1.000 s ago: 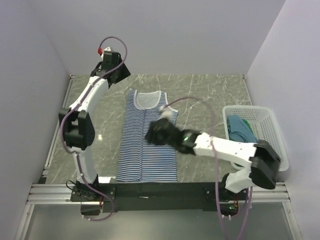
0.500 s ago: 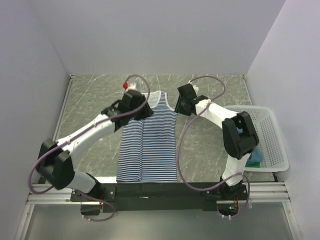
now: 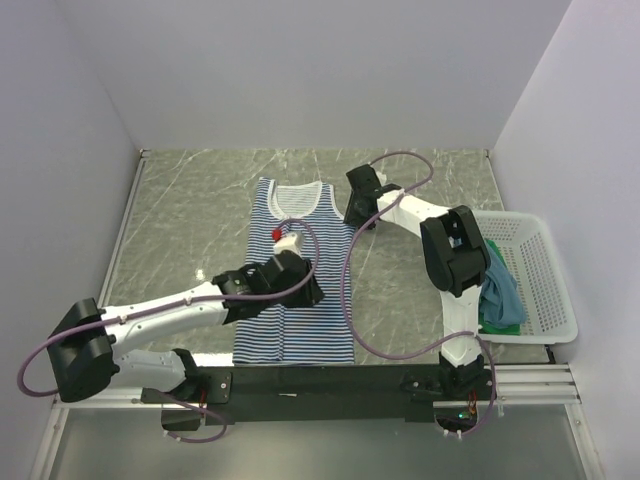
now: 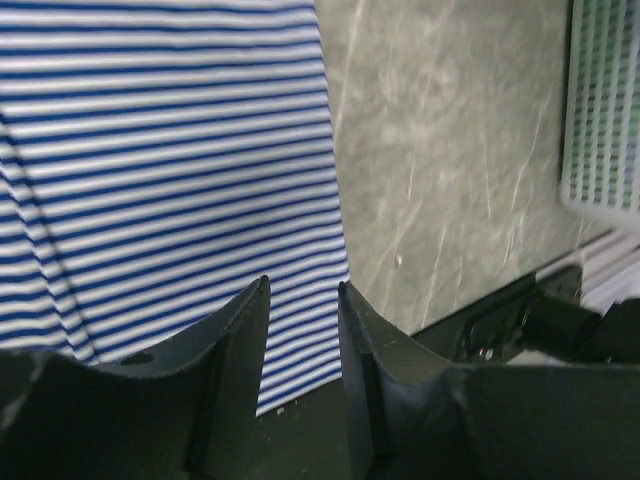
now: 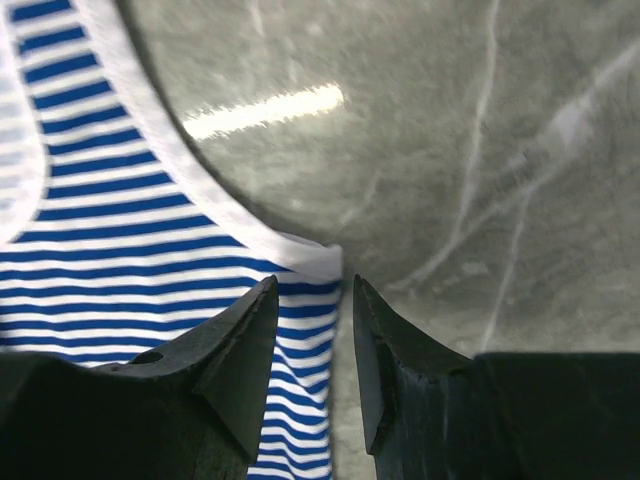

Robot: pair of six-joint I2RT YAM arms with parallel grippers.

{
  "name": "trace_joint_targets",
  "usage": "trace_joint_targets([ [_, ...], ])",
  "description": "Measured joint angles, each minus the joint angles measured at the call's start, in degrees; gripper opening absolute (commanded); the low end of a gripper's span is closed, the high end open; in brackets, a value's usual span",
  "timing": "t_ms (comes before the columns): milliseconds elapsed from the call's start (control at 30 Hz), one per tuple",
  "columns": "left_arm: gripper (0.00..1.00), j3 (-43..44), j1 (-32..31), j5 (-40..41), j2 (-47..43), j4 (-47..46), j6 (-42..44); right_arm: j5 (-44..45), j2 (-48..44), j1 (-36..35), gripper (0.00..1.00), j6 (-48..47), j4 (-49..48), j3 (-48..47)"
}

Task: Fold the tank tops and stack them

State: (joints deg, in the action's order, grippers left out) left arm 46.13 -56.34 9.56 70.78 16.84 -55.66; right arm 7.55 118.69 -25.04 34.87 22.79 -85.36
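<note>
The navy-and-white striped tank top (image 3: 298,335) lies flat in the middle of the table, neckline toward the back. My left gripper (image 3: 308,290) hovers over its lower right part. In the left wrist view the jaws (image 4: 302,290) stand apart above the stripes (image 4: 150,150) near the hem corner, holding nothing. My right gripper (image 3: 353,214) is at the top's right armhole. In the right wrist view its jaws (image 5: 315,285) are open and straddle the side edge just below the white trim (image 5: 120,250). A teal top (image 3: 503,290) and a green one (image 3: 512,323) lie in the basket.
A white mesh basket (image 3: 560,290) stands at the table's right edge. The black front rail (image 3: 330,380) runs along the near side, just below the top's hem. Grey walls close the table at the back and on both sides.
The left arm swung from the back left corner down over the top to its lower right part. The right arm moved from the top's middle to its right armhole.
</note>
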Motion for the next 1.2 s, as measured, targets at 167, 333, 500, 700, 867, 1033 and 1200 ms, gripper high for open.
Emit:
trace_joint_targets([
  [167,0.38,-0.2,-7.0,1.9,2.0,-0.5,-1.4,0.7,0.0,0.0,0.38,0.2,0.3,1.5],
  [333,0.37,1.2,-12.9,3.9,8.3,-0.7,-2.7,0.9,0.0,0.1,0.14,0.7,0.0,1.5],
  [500,0.37,4.8,-17.6,5.9,14.5,-0.1,-3.8,0.2,-0.1,1.0,0.0,1.6,-2.3,2.9],
  [700,0.38,8.3,-20.7,7.4,19.3,0.4,-4.1,-1.5,-3.7,4.0,0.0,3.2,-7.3,9.5],
  [867,0.39,11.0,-22.8,8.5,23.4,1.1,-4.9,-2.6,-5.7,6.0,0.0,3.8,-9.1,12.9],
  [1033,0.4,14.6,-24.6,10.3,27.4,3.7,-6.1,-3.1,-6.3,6.4,0.0,4.1,-10.8,14.4],
  [1200,0.41,17.4,-26.8,12.1,30.1,7.0,-7.6,-4.6,-6.8,7.0,0.0,4.3,-12.5,15.6],
])
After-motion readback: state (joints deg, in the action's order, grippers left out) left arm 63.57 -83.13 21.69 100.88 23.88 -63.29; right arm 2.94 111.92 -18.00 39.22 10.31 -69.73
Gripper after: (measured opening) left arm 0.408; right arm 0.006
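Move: The right hand is already almost on the tank top's right armhole corner, which lies about 1 cm back, 1 cm right and 2 cm below; from that hand the right strap is some 8 cm ahead and 5 left, the neckline 5 ahead and 11 left. From the left hand, the bottom right corner lies roughly 12 cm back, 8 right and 12 below, while the bottom left corner is about 12 back and 15 left. Settling about 1 cm down, the right fingers shut on the armhole corner, pinch it and drag it about 4 cm to the right. Meanwhile the left hand, fingers staying partly open, comes back about 11 cm, right 10 and down 9 towards the tank top's bottom right corner, slowing and turning its wrist some 20 degrees; it ends just above that corner. ##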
